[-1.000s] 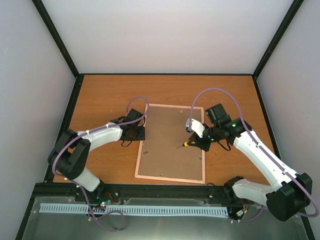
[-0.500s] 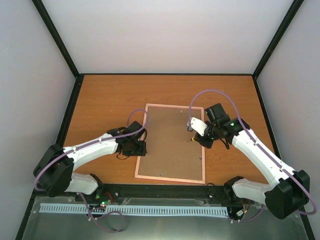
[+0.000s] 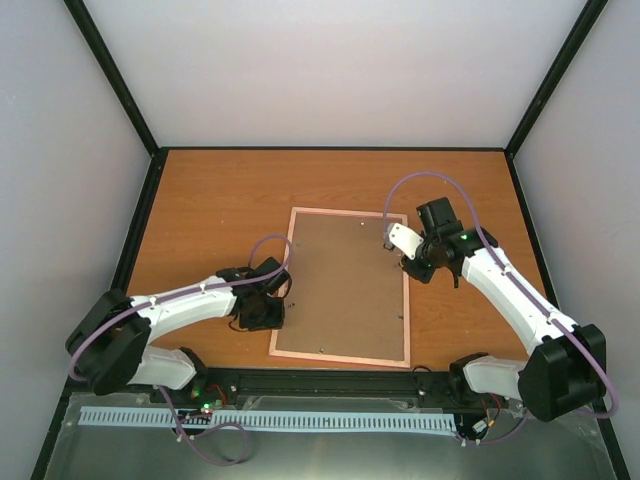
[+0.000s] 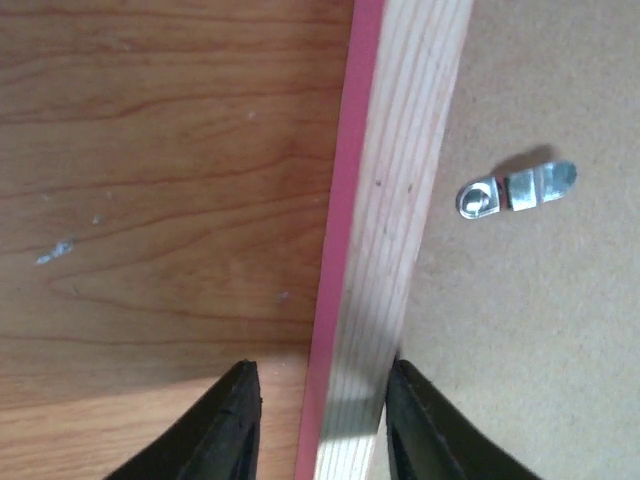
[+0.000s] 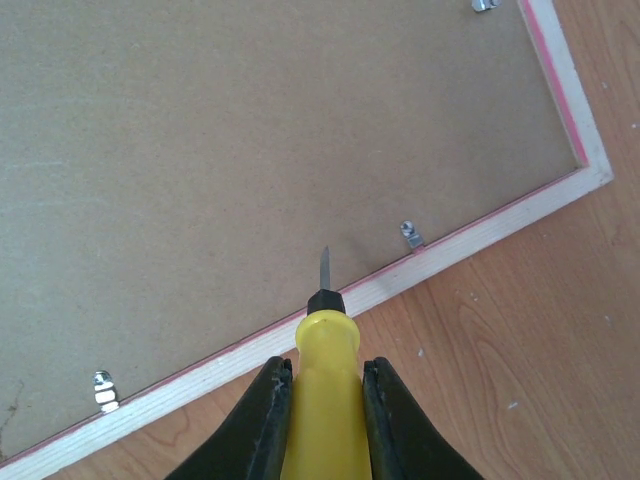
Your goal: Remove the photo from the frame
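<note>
The frame [image 3: 283, 300] lies face down on the table, its brown backing board [image 3: 345, 285] up and a thin pink border round it. The photo is hidden under the board. My left gripper [image 3: 262, 312] straddles the frame's left rail [image 4: 400, 180] near the front corner. One finger rests against the wood on the board side, and the other stands on the table, apart from the pink edge. My right gripper [image 3: 412, 262] is shut on a yellow-handled screwdriver [image 5: 325, 400]. Its blade hovers over the board, just inside the right rail [image 5: 450, 255].
Small metal retaining clips sit along the board's edges: one [image 4: 515, 188] beside my left fingers, and two more [image 5: 411, 234] [image 5: 102, 390] along the right rail. Bare wooden table [image 3: 210, 200] surrounds the frame. Black posts and walls close in the table's sides.
My left gripper slid along the frame's left rail toward the front and its jaws narrowed. My right gripper carried the screwdriver from over the board out to the right rail, farther back.
</note>
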Motion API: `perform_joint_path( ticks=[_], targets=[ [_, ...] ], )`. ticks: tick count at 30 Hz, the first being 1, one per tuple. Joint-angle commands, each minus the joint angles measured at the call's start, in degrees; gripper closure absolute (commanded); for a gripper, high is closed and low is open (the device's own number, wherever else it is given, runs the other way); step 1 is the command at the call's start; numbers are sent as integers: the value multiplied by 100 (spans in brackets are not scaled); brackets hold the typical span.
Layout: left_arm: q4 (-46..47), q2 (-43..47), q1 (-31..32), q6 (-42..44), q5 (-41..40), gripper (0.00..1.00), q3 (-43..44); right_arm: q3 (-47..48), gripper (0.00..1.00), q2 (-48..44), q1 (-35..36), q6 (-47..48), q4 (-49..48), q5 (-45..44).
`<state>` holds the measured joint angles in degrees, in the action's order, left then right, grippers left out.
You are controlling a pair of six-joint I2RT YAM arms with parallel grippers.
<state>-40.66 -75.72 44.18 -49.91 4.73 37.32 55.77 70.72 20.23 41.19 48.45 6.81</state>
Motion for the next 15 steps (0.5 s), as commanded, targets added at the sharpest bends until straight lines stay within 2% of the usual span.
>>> perform_joint_path(
  ticks=[1, 4, 11, 15],
  targets=[
    [101, -282, 46, 282, -274, 70, 254, 148, 97, 20, -61, 164, -176, -163],
    [161, -542, 44, 633, -439, 77, 436, 116, 97, 34, -116, 260, -214, -209],
    [223, -1398, 12, 1507, -932, 85, 1085, 275, 97, 100, -327, 434, -132, -251],
    [582, -1588, -377, 2313, -999, 87, 1243, 373, 97, 108, -474, 533, -69, -249]
  ],
)
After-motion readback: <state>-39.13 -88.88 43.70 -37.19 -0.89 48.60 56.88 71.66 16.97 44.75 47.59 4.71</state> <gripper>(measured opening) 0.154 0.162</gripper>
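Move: The left hand hovers low with its fingers already astride the frame's left rail; the stretch they will shut on is directly below their midpoint, about 1 cm down. From this hand the frame's middle is some 10 cm ahead and 16 cm right, the nearest metal clip about 5 cm ahead and 4 cm right, and the frame's near-left corner roughly 9 cm back and 1 cm left. From the right hand, that rail stretch is about 34 cm left, 11 cm back and 13 cm down. The left fingers close and pinch the frame's left rail from both sides, then slide it level over the table, about 5 cm forward and half as far to the right, gathering speed and turning some 10 degrees clockwise. The right hand, still holding the yellow screwdriver above the frame's right side, drifts a couple of centimetres right and forward. ##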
